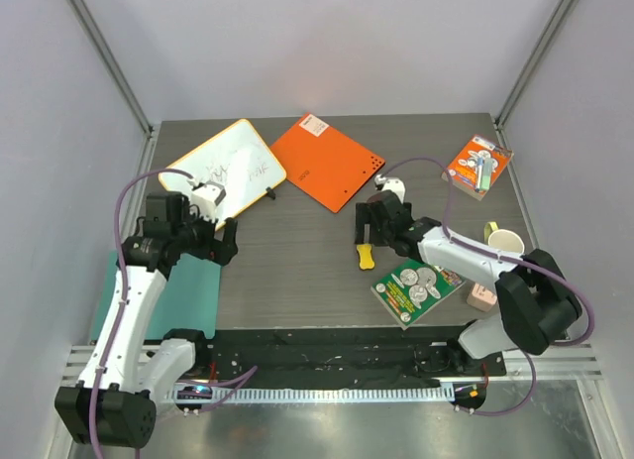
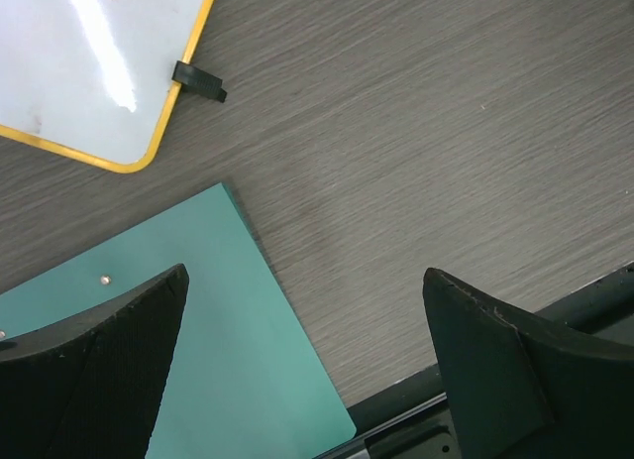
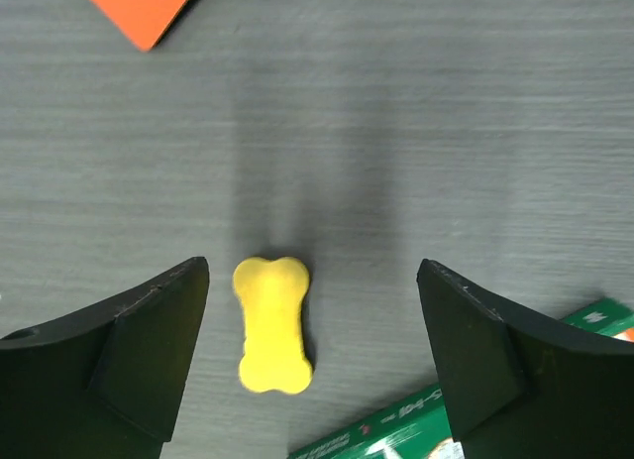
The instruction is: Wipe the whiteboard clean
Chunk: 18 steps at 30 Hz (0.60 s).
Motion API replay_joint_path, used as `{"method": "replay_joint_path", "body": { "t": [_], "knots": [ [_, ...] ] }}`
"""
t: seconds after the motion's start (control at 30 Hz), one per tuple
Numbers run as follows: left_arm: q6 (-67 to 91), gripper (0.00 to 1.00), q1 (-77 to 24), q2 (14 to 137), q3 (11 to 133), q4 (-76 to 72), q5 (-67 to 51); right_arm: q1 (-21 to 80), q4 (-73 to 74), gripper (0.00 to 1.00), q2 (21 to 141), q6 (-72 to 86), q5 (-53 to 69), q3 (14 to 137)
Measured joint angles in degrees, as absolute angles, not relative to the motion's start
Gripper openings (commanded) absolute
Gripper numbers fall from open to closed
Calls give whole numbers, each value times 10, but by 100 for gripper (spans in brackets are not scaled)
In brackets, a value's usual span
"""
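Note:
The whiteboard [image 1: 223,167] lies at the back left, white with a yellow rim and black scribbles; its corner also shows in the left wrist view [image 2: 69,72]. A small yellow bone-shaped eraser [image 1: 367,255] lies mid-table. My right gripper [image 1: 369,226] is open above it; in the right wrist view the eraser [image 3: 272,325] lies on the table between the fingers of the gripper [image 3: 312,360], nearer the left one. My left gripper [image 1: 228,246] is open and empty just in front of the whiteboard, over the edge of the teal sheet in its wrist view [image 2: 307,380].
A teal sheet [image 1: 188,290] lies at the front left. A solid orange board [image 1: 327,162] lies behind the eraser. A green package [image 1: 421,288], a cup [image 1: 505,243], a pink item [image 1: 482,297] and an orange package [image 1: 478,165] are on the right.

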<state>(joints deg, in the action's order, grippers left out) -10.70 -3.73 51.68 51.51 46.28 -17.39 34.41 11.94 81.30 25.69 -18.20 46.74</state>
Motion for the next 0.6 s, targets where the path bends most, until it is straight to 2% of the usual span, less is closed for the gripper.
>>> {"method": "replay_joint_path", "body": {
  "t": [0.27,0.5,0.53,0.6],
  "knots": [
    [-109,100,-37,567,515,466,-203,396,163,69,848,274,-176,486],
    [-108,100,-37,597,515,457,-182,396,173,66,909,274,-163,493],
    [-108,100,-37,600,515,455,-177,396,174,64,912,274,-163,493],
    [-107,100,-37,602,515,449,-169,396,175,52,915,274,-163,493]
  ]
}}
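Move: The yellow eraser lies about 5 cm back, 3 cm to the left of and some 8 cm below the empty right hand. The green book is about 12 cm back and 7 cm right of this hand; the orange folder is roughly 15 cm ahead and 10 cm left, and the whiteboard some 13 cm ahead and 32 cm left. From the left hand, the eraser is about 25 cm right, 3 cm ahead and 17 cm below. The yellow eraser is what the right hand comes down to: it first slides back and left, then mostly sinks, about 5.5 cm in all, tipping its fingers steeper by some 10 degrees. Its wide-open fingers narrow by roughly a third, ending either side of the eraser without gripping it. The left hand, open and empty, sinks about 3 cm, touching nothing. ##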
